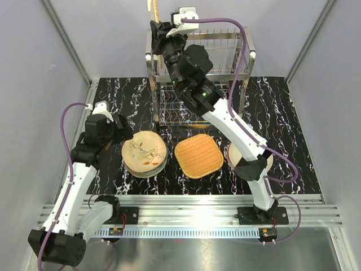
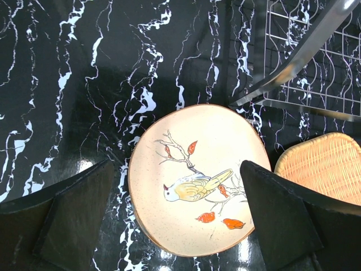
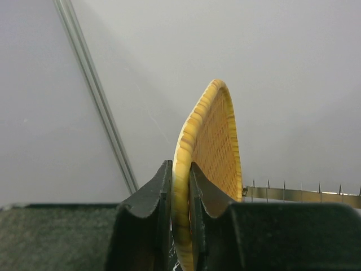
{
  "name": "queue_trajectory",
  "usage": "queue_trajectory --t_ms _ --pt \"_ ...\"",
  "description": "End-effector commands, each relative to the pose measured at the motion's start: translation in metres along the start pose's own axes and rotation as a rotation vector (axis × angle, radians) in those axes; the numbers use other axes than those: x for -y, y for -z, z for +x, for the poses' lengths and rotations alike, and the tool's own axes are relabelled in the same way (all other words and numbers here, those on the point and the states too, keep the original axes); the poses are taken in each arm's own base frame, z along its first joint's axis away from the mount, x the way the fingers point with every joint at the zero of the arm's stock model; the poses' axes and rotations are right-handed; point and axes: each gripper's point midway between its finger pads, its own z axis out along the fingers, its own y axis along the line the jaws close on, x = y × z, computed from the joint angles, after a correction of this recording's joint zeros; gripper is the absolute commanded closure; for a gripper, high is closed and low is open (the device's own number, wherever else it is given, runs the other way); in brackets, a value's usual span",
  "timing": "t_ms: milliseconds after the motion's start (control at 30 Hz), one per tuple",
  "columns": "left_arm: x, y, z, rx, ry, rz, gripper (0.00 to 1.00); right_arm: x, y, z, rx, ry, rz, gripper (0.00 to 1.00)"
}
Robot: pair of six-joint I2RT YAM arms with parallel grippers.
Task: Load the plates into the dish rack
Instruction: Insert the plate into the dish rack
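Observation:
The steel dish rack (image 1: 225, 52) stands at the back of the table. My right gripper (image 1: 159, 28) is raised over the rack's left end, shut on the rim of an orange woven plate (image 3: 217, 135) held on edge; that plate's top (image 1: 153, 10) pokes above the arm. My left gripper (image 2: 176, 166) hangs open near the back-left edge of a cream bird-and-branch plate (image 2: 192, 175), not touching it. From above, the bird plate (image 1: 144, 153) tops a small stack. A second orange woven plate (image 1: 198, 156) lies flat at the centre.
A cream plate stack (image 1: 232, 152) lies at the right, largely hidden under my right arm. The rack's leg and lower grid shelf (image 2: 316, 73) are just beyond the bird plate. The rack's top tines (image 3: 299, 195) show to the right of the held plate. Grey walls enclose the table.

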Motion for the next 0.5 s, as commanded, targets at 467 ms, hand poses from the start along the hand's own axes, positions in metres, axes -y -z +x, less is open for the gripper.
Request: queue_trajectory --t_ms 467 --pt "0.02 -0.002 -0.01 0.018 -0.004 0.071 0.01 0.043 -0.037 -0.015 0.217 -0.036 0.058 1.0"
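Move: The right gripper holds the woven plate upright on edge. The slots at the left end of the rack's upper tier are centred about 13 cm ahead of this hand, 2 cm to its left and some 20 cm below. The tier's left side frame is 13 cm ahead, 6 cm left; its front bar's middle 5 cm ahead, 9 cm right, both about 20 cm lower. From the left hand, those slots lie some 24 cm ahead, 16 cm right and 20 cm up. Carry the woven plate about 5 cm forward with the right gripper, farther in over the left end of the upper tier, sinking some 2 cm in the first part and easing off late. Let the hand drift just 1 cm right and turn about 5 degrees clockwise; keep the pinch on the plate's near rim and the plate on edge. ##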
